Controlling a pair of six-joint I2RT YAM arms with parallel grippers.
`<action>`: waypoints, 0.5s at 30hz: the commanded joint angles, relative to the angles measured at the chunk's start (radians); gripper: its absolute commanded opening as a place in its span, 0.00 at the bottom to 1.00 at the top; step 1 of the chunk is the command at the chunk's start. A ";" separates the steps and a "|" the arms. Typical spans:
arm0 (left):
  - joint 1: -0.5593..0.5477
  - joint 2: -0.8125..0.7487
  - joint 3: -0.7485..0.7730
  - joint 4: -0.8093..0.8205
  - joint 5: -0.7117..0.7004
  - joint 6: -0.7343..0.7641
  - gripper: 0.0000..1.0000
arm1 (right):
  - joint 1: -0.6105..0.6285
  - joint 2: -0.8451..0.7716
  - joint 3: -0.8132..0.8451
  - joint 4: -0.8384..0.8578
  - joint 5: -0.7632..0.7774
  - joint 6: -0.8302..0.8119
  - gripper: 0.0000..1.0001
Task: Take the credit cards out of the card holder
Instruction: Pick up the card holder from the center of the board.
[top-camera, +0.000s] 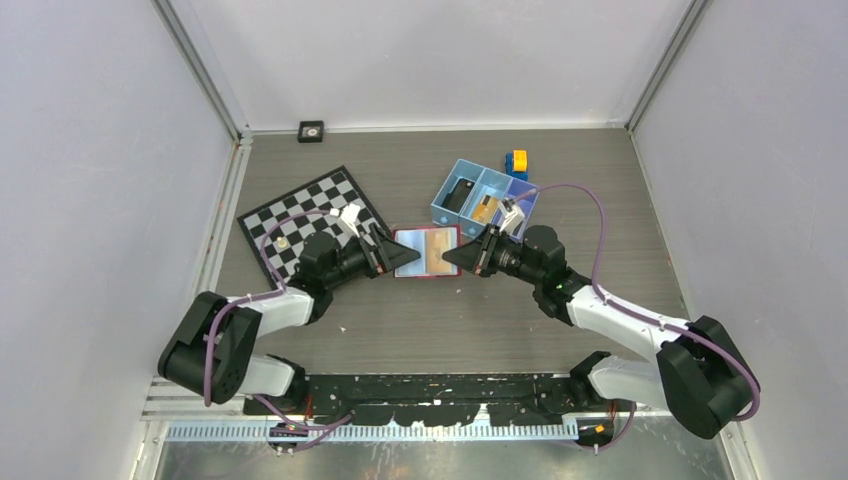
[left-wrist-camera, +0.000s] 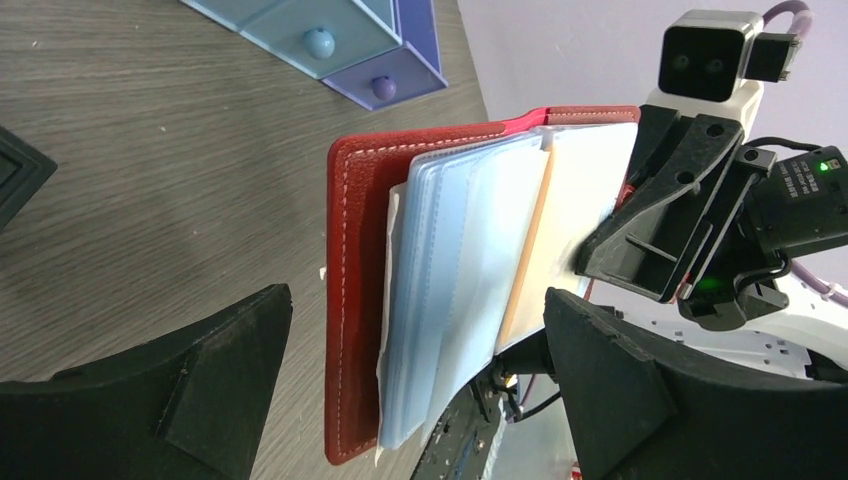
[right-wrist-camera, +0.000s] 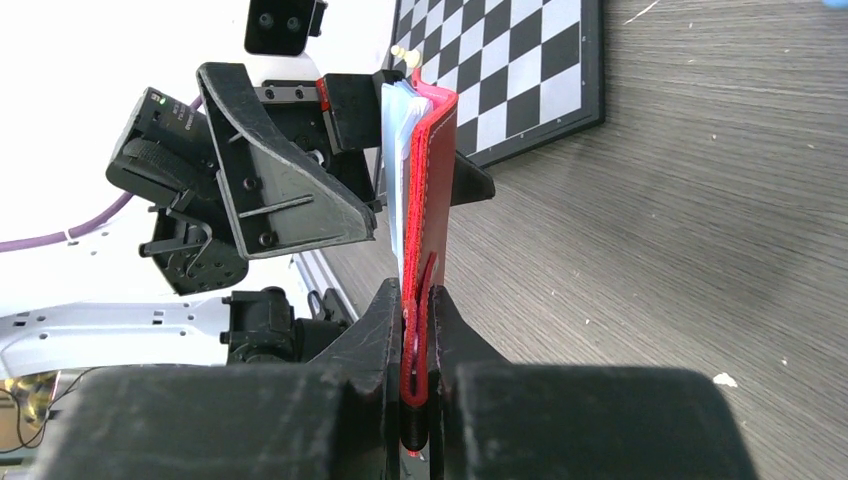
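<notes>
The card holder (top-camera: 427, 252), a small red wallet, is held open above the table between both arms. My right gripper (right-wrist-camera: 418, 345) is shut on its red cover edge and snap tab, with the wallet (right-wrist-camera: 432, 190) standing on edge. My left gripper (left-wrist-camera: 415, 375) is open, its fingers (left-wrist-camera: 205, 385) wide on either side of the wallet (left-wrist-camera: 355, 300), touching nothing. Pale blue sleeves (left-wrist-camera: 455, 270) fan out from the cover. An orange-gold credit card edge (left-wrist-camera: 523, 262) shows behind them. From above, the left gripper (top-camera: 408, 257) and right gripper (top-camera: 450, 257) face each other.
A blue three-compartment tray (top-camera: 446, 188) stands behind the wallet, with an orange card (top-camera: 485, 209) and a dark item (top-camera: 460, 193) in it. A chessboard (top-camera: 312, 218) lies at the left. A yellow and blue block (top-camera: 516, 162) and a small black square (top-camera: 311, 130) sit at the back.
</notes>
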 joint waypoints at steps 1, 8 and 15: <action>-0.003 -0.036 -0.010 0.101 -0.025 0.006 1.00 | -0.002 0.013 0.014 0.113 -0.047 0.016 0.01; -0.003 -0.369 0.012 -0.327 -0.216 0.189 1.00 | -0.003 -0.014 0.006 0.105 -0.030 0.001 0.00; 0.003 -0.529 -0.174 -0.111 -0.502 0.021 1.00 | -0.003 -0.007 0.068 -0.005 0.047 -0.041 0.01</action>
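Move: The open card holder's middle lies about 4 cm to the right of the left hand, roughly 1 cm ahead and at about its height; the left edge sits between the spread fingers. For the right hand, which still grips the other edge, it is some 4 cm left and 1 cm ahead. Some 15 cm below the left hand, the chessboard is about 17 cm left and 7 ahead, and the divided box 14 right and 10 ahead. No new touch is made: the left hand, its fingers still wide open about the card holder's left edge, backs away from it, rising some 7 cm and drawing about 5 cm left. Meanwhile its wrist tips the fingers upward and swings them counter-clockwise, about 15 degrees each, while the right hand stays put and keeps its pinch. ##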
